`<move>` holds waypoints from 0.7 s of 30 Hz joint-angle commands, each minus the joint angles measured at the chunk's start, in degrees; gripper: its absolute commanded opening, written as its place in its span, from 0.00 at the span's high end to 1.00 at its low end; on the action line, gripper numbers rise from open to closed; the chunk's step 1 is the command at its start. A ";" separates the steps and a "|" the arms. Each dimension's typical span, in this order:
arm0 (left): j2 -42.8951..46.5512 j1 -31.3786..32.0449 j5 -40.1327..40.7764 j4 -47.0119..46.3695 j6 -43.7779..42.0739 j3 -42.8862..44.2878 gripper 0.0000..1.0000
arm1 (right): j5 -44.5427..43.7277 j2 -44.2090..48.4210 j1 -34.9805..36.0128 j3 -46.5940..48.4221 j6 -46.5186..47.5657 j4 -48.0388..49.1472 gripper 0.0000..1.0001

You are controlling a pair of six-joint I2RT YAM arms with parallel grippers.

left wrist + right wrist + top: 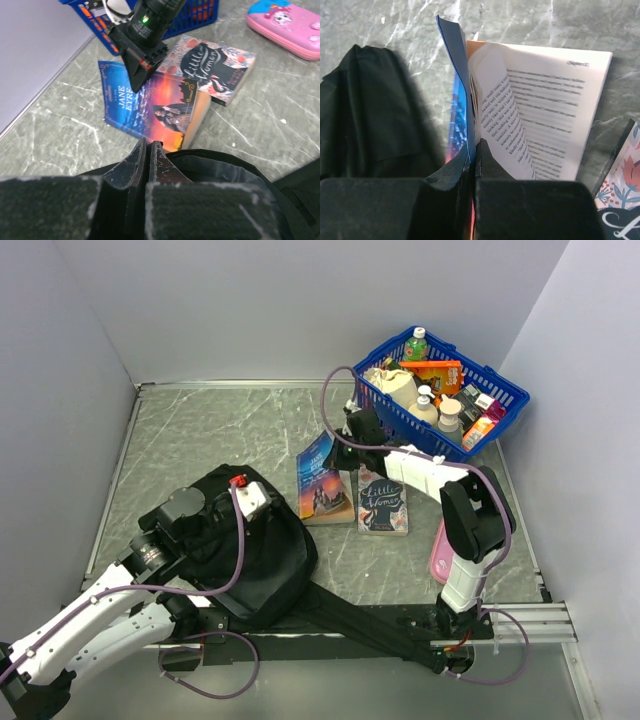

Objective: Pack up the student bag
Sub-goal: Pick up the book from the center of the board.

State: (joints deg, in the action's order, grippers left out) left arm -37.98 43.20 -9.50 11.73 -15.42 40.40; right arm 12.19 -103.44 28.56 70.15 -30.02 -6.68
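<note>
The student bag (262,565), a soft black backpack, lies at the near left with its mouth held up. My left gripper (266,502) (149,149) is shut on the bag's rim, and the dark opening (225,172) gapes to its right. A blue "Jane Eyre" book (322,485) (150,100) lies just beyond the bag. My right gripper (335,454) (474,148) is shut on that book's blue front cover (461,100), which stands lifted off the printed pages (550,105).
A "Little Women" book (383,506) (212,65) lies right of the first book. A pink pencil case (440,552) (285,22) sits by the right arm. A blue mesh basket (500,410) with bottles and packets stands at the back right. Walls close in on three sides.
</note>
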 commanded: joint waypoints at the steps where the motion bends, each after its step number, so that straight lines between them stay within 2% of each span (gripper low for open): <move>1: 0.62 -0.66 6.92 -6.00 2.23 -0.23 0.99 | 2.14 3.84 -1.31 5.95 1.54 -6.32 1.00; 2: 0.71 -0.92 12.43 -7.14 2.41 -0.67 0.99 | 3.10 4.55 -1.31 6.83 1.46 -6.85 1.00; 6: 0.80 -2.59 22.67 -11.02 2.67 -2.17 0.99 | 5.92 7.19 -1.31 12.37 1.37 -10.01 1.00; 12: 1.15 -3.39 21.89 -7.07 7.68 -1.91 0.99 | 6.36 10.36 -0.78 20.63 1.89 -17.22 1.00; 21: 1.15 -3.56 23.73 -10.49 8.66 -1.29 0.99 | 5.30 15.79 2.03 33.91 1.02 -34.01 1.00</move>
State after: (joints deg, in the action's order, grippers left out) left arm -37.36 40.03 11.97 6.15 -7.88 38.57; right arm 15.57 -95.70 28.97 97.32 -27.33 -36.23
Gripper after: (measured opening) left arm 0.038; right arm 0.018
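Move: The right hand already has the Jane Eyre book by its cover, at the right-hand edge near the top; the book's middle lies about 4 cm back, 2 cm to the left and 4 cm below. The Little Women book is some 9 cm back and 13 cm right, the blue basket about 13 cm ahead and 27 cm right. For the left hand, Jane Eyre lies roughly 16 cm ahead, 12 cm right and 20 cm down, the bag's middle some 6 cm back, 7 cm left and 15 cm below. Almost straight up, slowly at first and then faster, the right hand climbs about 17 cm above the table, its closed fingers still pinching Jane Eyre's cover with some pages. Meanwhile the shut left hand, keeping hold of the bag's rim, draws it forward and left, over 5 cm each way, turning some 25 degrees counter-clockwise, then all but stops. ##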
